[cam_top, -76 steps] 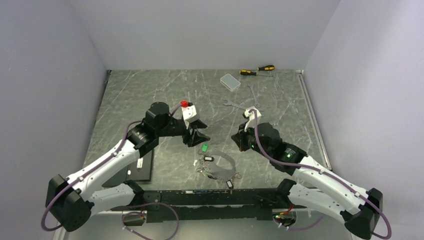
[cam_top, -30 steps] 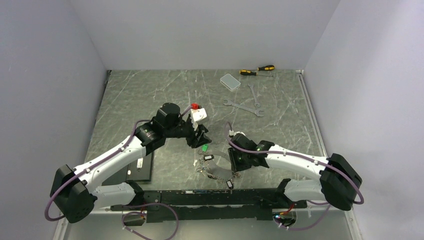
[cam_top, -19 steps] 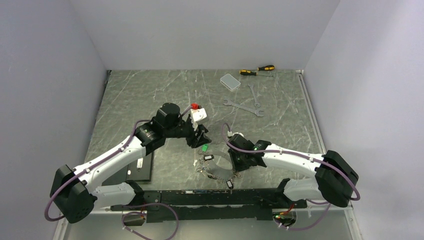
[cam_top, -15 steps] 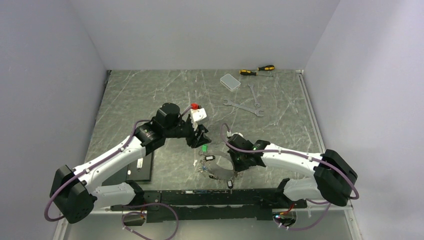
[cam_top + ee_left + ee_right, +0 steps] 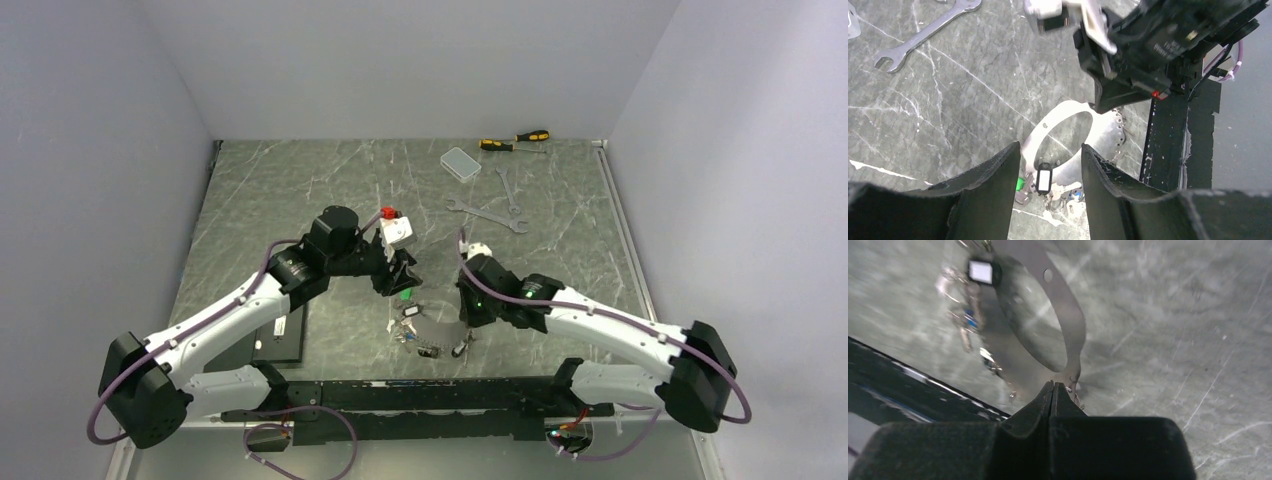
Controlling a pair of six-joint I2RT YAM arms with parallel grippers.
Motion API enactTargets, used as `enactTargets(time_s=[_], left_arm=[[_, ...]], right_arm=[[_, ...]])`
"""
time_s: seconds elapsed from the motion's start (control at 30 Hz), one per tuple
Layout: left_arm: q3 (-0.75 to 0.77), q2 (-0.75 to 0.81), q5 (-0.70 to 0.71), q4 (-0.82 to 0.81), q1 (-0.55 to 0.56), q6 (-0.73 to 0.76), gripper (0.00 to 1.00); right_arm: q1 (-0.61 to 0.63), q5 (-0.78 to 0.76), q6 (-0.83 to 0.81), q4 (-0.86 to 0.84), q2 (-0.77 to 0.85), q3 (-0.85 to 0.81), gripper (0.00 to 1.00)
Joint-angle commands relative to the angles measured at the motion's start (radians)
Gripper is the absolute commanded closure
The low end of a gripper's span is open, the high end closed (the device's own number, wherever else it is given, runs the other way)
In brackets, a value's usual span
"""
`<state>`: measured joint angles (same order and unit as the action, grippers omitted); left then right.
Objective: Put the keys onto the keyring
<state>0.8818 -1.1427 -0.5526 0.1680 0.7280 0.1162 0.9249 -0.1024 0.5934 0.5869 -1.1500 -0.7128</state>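
Observation:
The keyring (image 5: 1058,300) is a wide silver loop, tilted with one side raised off the table. My right gripper (image 5: 1053,385) is shut on its near edge and shows in the top view (image 5: 466,322) at the loop's right side (image 5: 440,334). Several keys hang or lie at the loop's left: a black-tagged key (image 5: 1043,179), a green-headed key (image 5: 1020,184) and a blue-headed key (image 5: 1075,196). My left gripper (image 5: 1050,148) hovers open high above the table, behind those keys, with nothing between its fingers. It sits left of the loop (image 5: 403,280).
Two long wrenches (image 5: 487,213) lie at the back right, with a clear plastic box (image 5: 460,162) and screwdrivers (image 5: 515,140) behind them. A black flat plate (image 5: 282,335) lies under the left arm. A black rail (image 5: 420,390) runs along the near edge.
My right gripper has shut on the keyring's right edge and drawn back and up, tilting the loop and dragging the keys. The left gripper has stayed nearly still.

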Motion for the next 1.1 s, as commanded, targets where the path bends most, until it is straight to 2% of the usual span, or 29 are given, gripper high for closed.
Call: enactTargets(time_s=[0.0,0.37,0.57,0.83,0.97,1.07], left_arm=[[0.031,0.043,-0.042,-0.025,0.005,0.022,0.47],[-0.002,0.057,-0.125,-0.081,0.004,0.019,0.44],[-0.026,0.07,-0.127,-0.103,0.006,0.041,0.38],[-0.001,0.062,-0.178,-0.012,0.004,0.137,0.27],[-0.011,0.069,-0.162,-0.073,0.006,0.053,0.26],[-0.034,0.09,-0.095,-0.156,0.013,-0.056,0.25]], right_arm=[[0.003,-0.072,-0.002,-0.014,0.081,-0.104,1.0],[0.003,-0.085,0.007,-0.079,0.171,-0.2,1.0],[0.009,0.019,-0.11,-0.132,0.169,-0.217,1.0],[0.012,0.004,-0.229,-0.115,0.202,-0.238,1.0],[0.012,-0.009,-0.182,-0.156,0.184,-0.239,1.0],[0.012,-0.028,-0.113,-0.188,0.152,-0.234,1.0]])
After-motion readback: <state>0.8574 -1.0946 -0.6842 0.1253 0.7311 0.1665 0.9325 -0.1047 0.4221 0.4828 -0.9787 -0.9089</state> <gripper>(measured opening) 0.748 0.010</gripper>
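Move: The right hand pinches the right end of the metal keyring, whose middle lies about 6 cm to its left, 1 cm back and 3 cm below. It heads for the open left gripper, some 11 cm left, 6 cm ahead and 14 cm up. From the left gripper the keyring lies about 7 cm back, 5 cm right and 17 cm below; the green key tag is roughly level, 3 cm left and 20 cm down, and the black labelled tag 4 cm back, 2 cm left, equally low. Keep the right fingers shut on the keyring's edge and lift about 14 cm, drifting a few centimetres left and forward towards the left gripper, while tilting the fingers up out of their steep downward point by some 25 degrees. Meanwhile ease the left gripper back and slightly up, turning a little clockwise, and spread its fingers from half to three-quarters open. ##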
